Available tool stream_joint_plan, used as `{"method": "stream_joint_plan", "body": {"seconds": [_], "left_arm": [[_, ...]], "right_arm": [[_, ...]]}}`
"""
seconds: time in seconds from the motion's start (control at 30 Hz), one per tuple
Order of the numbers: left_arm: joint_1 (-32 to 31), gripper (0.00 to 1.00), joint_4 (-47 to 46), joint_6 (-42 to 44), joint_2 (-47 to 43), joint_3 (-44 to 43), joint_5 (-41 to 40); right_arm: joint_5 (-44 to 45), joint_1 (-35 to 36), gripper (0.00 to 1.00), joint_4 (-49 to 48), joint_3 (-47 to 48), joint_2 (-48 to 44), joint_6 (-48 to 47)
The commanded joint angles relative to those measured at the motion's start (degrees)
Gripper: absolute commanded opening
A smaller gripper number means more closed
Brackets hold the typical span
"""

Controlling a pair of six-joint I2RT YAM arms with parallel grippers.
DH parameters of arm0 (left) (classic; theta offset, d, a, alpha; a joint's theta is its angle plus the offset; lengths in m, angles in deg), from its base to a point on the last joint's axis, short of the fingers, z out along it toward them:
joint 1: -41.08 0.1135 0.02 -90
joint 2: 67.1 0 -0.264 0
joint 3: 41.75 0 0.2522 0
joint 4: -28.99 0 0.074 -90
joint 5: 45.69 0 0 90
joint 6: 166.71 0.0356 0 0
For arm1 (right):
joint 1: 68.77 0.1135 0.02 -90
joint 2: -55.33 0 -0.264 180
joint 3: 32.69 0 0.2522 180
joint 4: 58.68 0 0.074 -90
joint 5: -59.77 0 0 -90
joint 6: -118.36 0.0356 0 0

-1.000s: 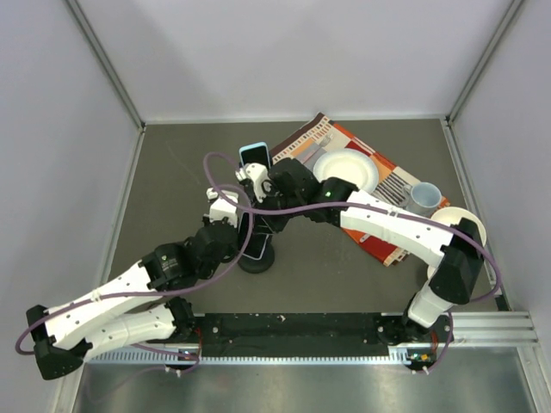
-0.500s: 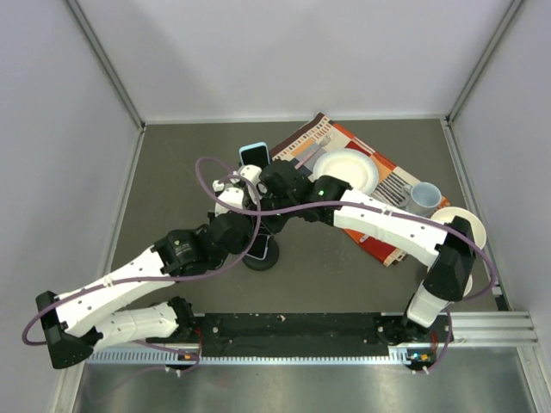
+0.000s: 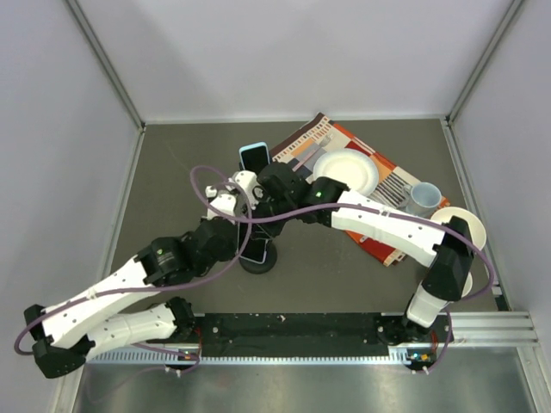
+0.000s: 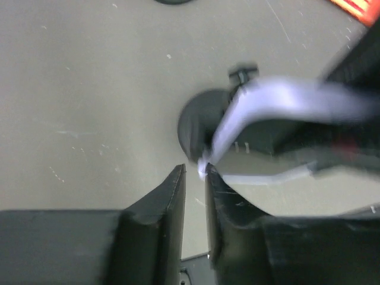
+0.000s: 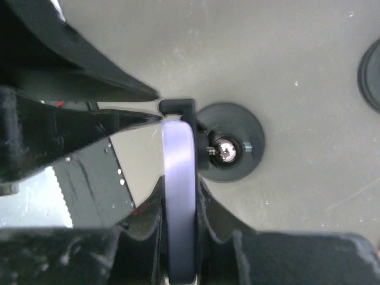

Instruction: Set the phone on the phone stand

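Note:
My right gripper (image 5: pixel 178 189) is shut on the flat faces of a lavender phone (image 5: pixel 178 148), held edge-on just above the black round phone stand (image 5: pixel 231 151). The phone's far end is at the stand's small cradle (image 5: pixel 177 107). In the top view the phone (image 3: pixel 256 248) stands over the stand (image 3: pixel 260 261), under my right gripper (image 3: pixel 258 219). My left gripper (image 4: pixel 195 172) is shut to a narrow slit and holds nothing. Its tips are against the blurred phone's (image 4: pixel 279 98) near corner, beside the stand base (image 4: pixel 199 127).
A light blue phone-like slab (image 3: pixel 254 157) is behind the arms. A patterned cloth (image 3: pixel 323 138) at the back right carries a white plate (image 3: pixel 344 169), with a cup (image 3: pixel 424 196) and a bowl (image 3: pixel 469 225) further right. A dark round object (image 5: pixel 371 77) lies near the stand.
My left arm swung right, then drew back left, with its gripper staying by the phone. My right gripper and the phone barely moved over the stand.

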Motion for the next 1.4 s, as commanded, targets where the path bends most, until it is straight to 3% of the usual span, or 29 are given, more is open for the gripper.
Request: {"method": "stream_joint_plan", "body": {"seconds": [0.0, 0.13, 0.4, 0.43, 0.47, 0.5, 0.53, 0.6, 0.7, 0.9, 1.13, 1.27, 1.37], "left_arm": [[-0.8, 0.38, 3.6, -1.2, -11.2, -3.4, 5.5], [-0.8, 0.52, 6.1, -3.9, -16.1, -4.6, 7.4], [-0.8, 0.54, 5.6, -4.4, -21.5, -4.4, 7.1], [-0.8, 0.56, 4.4, -4.3, -21.6, -4.1, 6.8], [-0.8, 0.57, 3.5, -4.1, -22.4, -3.8, 6.7], [-0.8, 0.57, 2.6, -3.5, -22.8, -2.6, 7.0], [-0.8, 0.57, 0.0, -3.3, -23.5, -1.9, 7.1], [-0.8, 0.60, -1.6, -3.2, -24.9, -0.1, 6.5], [-0.8, 0.61, -3.0, -3.2, -25.7, 1.4, 6.1], [-0.8, 0.65, -5.8, -3.5, -25.1, 3.4, 7.2], [-0.7, 0.81, -10.7, 2.0, -19.1, 0.9, 11.1], [-0.5, 0.85, -8.1, 3.0, -9.2, -8.0, 8.9], [-0.4, 0.98, -5.7, 5.5, -0.3, -14.5, 10.1]], "right_arm": [[22.9, -5.1, 0.00, 12.2, -3.6, 6.1, -7.9], [19.7, -4.9, 0.00, 12.2, -4.0, 6.2, -8.1], [12.7, -5.0, 0.00, 12.2, -2.4, 3.7, -6.7], [11.9, -5.1, 0.03, 12.2, -2.3, 3.3, -6.2], [11.4, -5.1, 0.12, 12.2, -2.0, 2.4, -5.5], [9.4, -5.1, 0.31, 12.1, -1.8, 1.9, -5.1], [8.8, -5.2, 0.39, 12.0, -1.7, 1.4, -4.6], [8.2, -5.4, 0.53, 11.5, -1.5, -0.4, -3.3], [6.4, -5.9, 0.64, 10.7, -0.7, -2.5, -1.8], [-2.9, -7.3, 0.73, 8.5, -1.3, -7.5, -0.7], [-13.6, -12.3, 0.79, -6.1, -18.4, -22.5, 5.1], [-5.6, -13.8, 0.84, -11.7, -25.2, -29.5, 11.9], [-1.2, -14.5, 0.86, -12.8, -28.9, -33.7, 13.0]]}}
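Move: The phone stands upright in the right hand's grip, its middle about 2 cm left, 3 cm below and 1 cm back of that hand. The near stand's base is some 2 cm ahead, 2 cm left and 17 cm down; the other phone, on its own stand, is about 20 cm ahead, 2 cm left and 3 cm lower. At the left hand's loosening fingertips is the near clamp's left jaw; the phone lies about 4 cm to its right and slightly below. The near stand's left jaw is let go as the left fingers open and lift off, up about 8 cm and back 5, later swinging forward and right above. The phone, still pinched by the right hand, is carried forward with the stand some 4 cm; then the right fingers open, slip off to the right and down, and go on right and up, ending about 12 cm right of their start. ##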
